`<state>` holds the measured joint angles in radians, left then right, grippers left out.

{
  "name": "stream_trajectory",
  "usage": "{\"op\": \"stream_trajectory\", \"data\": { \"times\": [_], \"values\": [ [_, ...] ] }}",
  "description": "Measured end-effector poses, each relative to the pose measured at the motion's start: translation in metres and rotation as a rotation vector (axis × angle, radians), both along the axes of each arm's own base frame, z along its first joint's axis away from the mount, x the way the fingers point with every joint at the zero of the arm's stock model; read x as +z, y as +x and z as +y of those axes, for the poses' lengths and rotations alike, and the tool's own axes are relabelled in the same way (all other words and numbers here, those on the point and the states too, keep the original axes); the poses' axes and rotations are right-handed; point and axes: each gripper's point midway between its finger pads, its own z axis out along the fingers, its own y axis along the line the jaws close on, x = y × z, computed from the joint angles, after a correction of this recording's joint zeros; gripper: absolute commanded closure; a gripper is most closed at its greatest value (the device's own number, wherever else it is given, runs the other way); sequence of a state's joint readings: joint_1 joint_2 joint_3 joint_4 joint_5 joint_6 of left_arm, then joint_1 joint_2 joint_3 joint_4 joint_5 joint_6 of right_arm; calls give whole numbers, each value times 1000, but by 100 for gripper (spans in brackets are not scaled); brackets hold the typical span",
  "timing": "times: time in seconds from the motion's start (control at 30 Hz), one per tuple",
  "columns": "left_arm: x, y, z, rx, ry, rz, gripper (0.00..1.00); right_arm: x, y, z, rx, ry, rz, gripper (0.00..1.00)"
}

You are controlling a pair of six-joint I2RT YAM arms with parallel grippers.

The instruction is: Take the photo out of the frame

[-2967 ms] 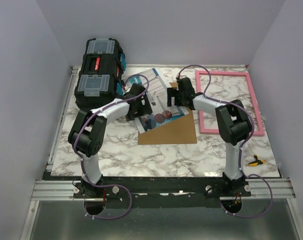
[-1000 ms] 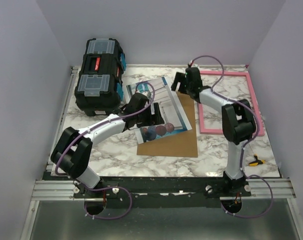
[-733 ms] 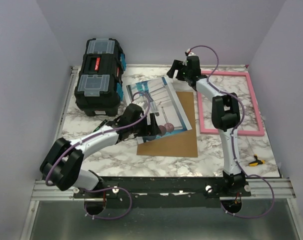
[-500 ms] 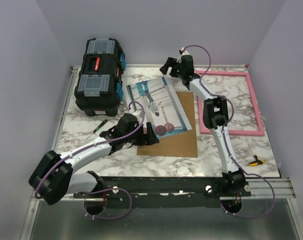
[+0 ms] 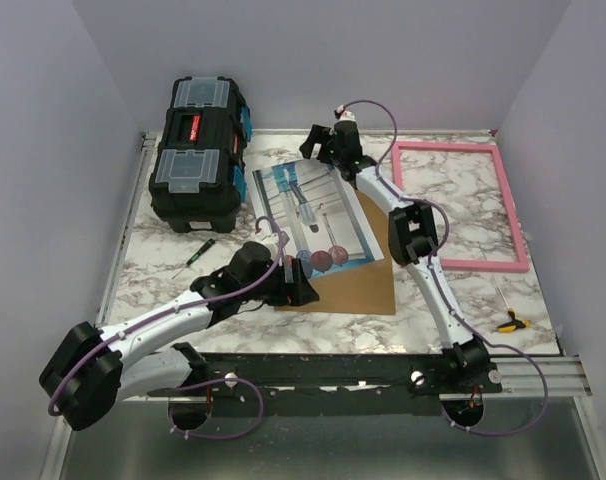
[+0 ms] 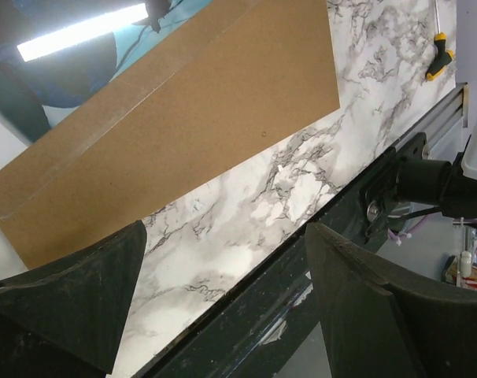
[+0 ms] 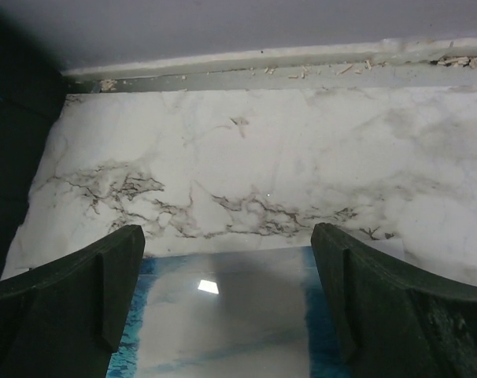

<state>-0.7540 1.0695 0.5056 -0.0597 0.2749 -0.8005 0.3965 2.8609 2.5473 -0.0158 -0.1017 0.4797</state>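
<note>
The photo (image 5: 318, 210) lies flat mid-table, pale blue-white with red and blue balls at its near end, partly over a brown backing board (image 5: 353, 275). The pink frame (image 5: 458, 205) lies empty on the right, apart from the photo. My left gripper (image 5: 301, 288) is open and empty near the photo's near end; its wrist view shows the board (image 6: 183, 118) and marble between the fingers (image 6: 73, 291). My right gripper (image 5: 318, 143) is open and empty over the photo's far edge; its wrist view shows the photo's blue far edge (image 7: 223, 315) between the fingers (image 7: 380, 299).
A black toolbox (image 5: 196, 150) stands at the back left. A small green screwdriver (image 5: 195, 256) lies near it. A yellow-handled tool (image 5: 509, 322) lies at the near right, also in the left wrist view (image 6: 441, 61). The back wall (image 7: 238, 31) is close behind the right gripper.
The left arm has pulled back toward the near edge, off the photo. The right arm has stretched out and swung left to the photo's far edge. The photo stays flat.
</note>
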Motion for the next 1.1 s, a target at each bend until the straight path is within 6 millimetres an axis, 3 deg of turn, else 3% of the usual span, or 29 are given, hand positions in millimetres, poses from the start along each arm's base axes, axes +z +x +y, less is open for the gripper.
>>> {"op": "stream_trajectory", "data": {
  "times": [0.23, 0.53, 0.7, 0.93, 1.1],
  "values": [
    [-9, -8, 0, -1, 3, 32, 15, -7, -11, -12, -51, -161, 40, 6],
    [-8, -10, 4, 22, 1, 38, 13, -17, -29, -50, -95, -374, 111, 8],
    [-6, -6, 12, 66, 45, 42, 11, -21, -48, -62, -75, -437, 166, 7],
    [18, 10, 7, 90, 34, -9, 11, -24, -80, -89, -104, -533, 247, 6],
    [14, 12, 11, 106, 50, 6, 10, -22, -100, -103, -115, -569, 283, 6]
  ]
}}
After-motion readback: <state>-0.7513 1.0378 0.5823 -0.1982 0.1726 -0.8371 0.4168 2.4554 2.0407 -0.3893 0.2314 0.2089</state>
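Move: The photo, lying askew on the brown backing, has its middle about 22 cm back from the right hand, hardly left or right of it and 4 cm lower; its far edge is right under the open fingers. From that hand the backing's middle lies some 28 cm back and 6 cm right, the empty pink frame's about 18 cm back and 37 cm right. The photo's middle lies roughly 20 cm ahead of the left hand, 3 cm right and 8 cm below. The photo's far end is dragged back and to the right by the right hand, fingers open at its far edge; that hand travels about 10 cm each way, sinking slightly and rolling some 30 degrees, left side down, fingers tipping towards the table. Over the near edge the open left hand eases back and down a centimetre, then forward and up a couple. ##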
